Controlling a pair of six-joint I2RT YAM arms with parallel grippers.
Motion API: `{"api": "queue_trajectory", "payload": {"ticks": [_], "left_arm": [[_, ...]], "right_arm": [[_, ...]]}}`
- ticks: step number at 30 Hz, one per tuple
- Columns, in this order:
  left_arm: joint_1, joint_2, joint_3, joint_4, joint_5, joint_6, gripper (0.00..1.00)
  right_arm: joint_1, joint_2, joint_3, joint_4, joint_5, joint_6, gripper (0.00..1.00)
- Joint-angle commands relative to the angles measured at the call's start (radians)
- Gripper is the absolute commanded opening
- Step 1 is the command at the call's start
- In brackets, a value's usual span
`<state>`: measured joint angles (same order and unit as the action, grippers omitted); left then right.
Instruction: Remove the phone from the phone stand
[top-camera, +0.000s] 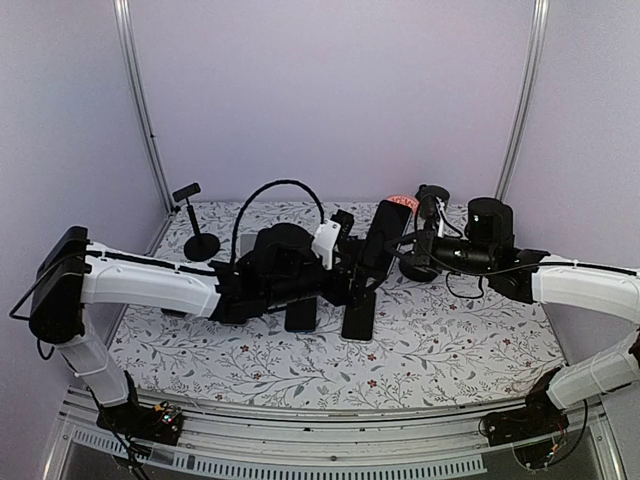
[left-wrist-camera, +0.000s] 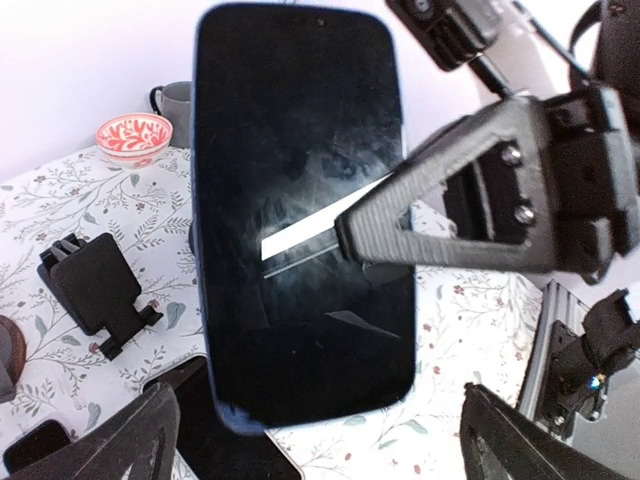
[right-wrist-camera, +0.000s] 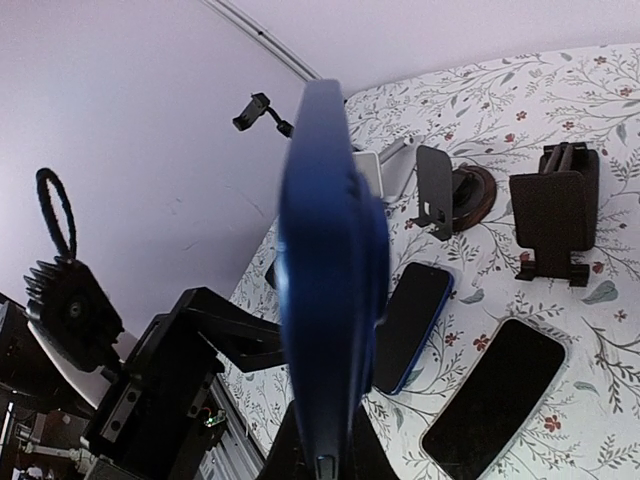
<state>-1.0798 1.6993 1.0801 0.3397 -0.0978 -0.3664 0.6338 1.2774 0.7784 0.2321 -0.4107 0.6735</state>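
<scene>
A dark-screened phone (top-camera: 388, 235) in a blue case hangs tilted above the table's middle, clear of any stand. My right gripper (top-camera: 402, 262) is shut on the middle of one long side; in the right wrist view the phone (right-wrist-camera: 325, 250) is edge-on, rising from the gripper (right-wrist-camera: 325, 462). The left wrist view faces the phone (left-wrist-camera: 300, 200), with one right finger (left-wrist-camera: 450, 205) across its screen. My left gripper (left-wrist-camera: 322, 405) is open, its fingers wide on either side of the phone's lower edge and not touching it. A small black folding phone stand (left-wrist-camera: 95, 290) (right-wrist-camera: 555, 210) sits empty on the floral cloth.
Two more phones lie flat on the cloth (top-camera: 300, 315) (top-camera: 358, 322). A gooseneck clamp stand (top-camera: 200, 240) is at the back left. A red-patterned bowl (left-wrist-camera: 133, 137) and a grey mug (left-wrist-camera: 175, 100) sit at the back. A round brown-based stand (right-wrist-camera: 470, 195) is beside the folding one.
</scene>
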Motion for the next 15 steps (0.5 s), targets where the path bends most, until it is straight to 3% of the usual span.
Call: {"api": "queue_trajectory", "payload": {"ticks": [1,15], "left_arm": [[-0.005,-0.081,-0.074,0.071,0.083,0.024,0.99],[0.01,-0.208,-0.244,0.134,0.108,0.026,0.99]], "right_arm": [[-0.049,-0.071,0.042,-0.097,-0.051,-0.021,0.0],[-0.209,-0.146,-0.073,-0.518,-0.255,-0.159,0.0]]}}
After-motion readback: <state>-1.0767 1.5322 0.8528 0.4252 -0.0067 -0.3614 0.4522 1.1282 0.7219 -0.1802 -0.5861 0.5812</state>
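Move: The right hand already holds the phone, high between the arms. The bare table beyond the row's end lies about 9 cm to its right, 5 cm back and 22 below. The last phone in the row lies some 6 cm left and 5 back, the black folding stand's middle about 7 left and 9 ahead, and the round stand base 11 right and 9 ahead. From the left hand, that bare patch is roughly 18 cm right and 2 back. Swinging right and down, then also back, the right hand carries the phone about 9 cm towards the bare table right of the last phone, sinking fastest at the end. It keeps its grip and tilts some 15 degrees, fingertips dipping. The left hand, already wide open, backs off about 5 cm, back and to its left, away from the phone. ##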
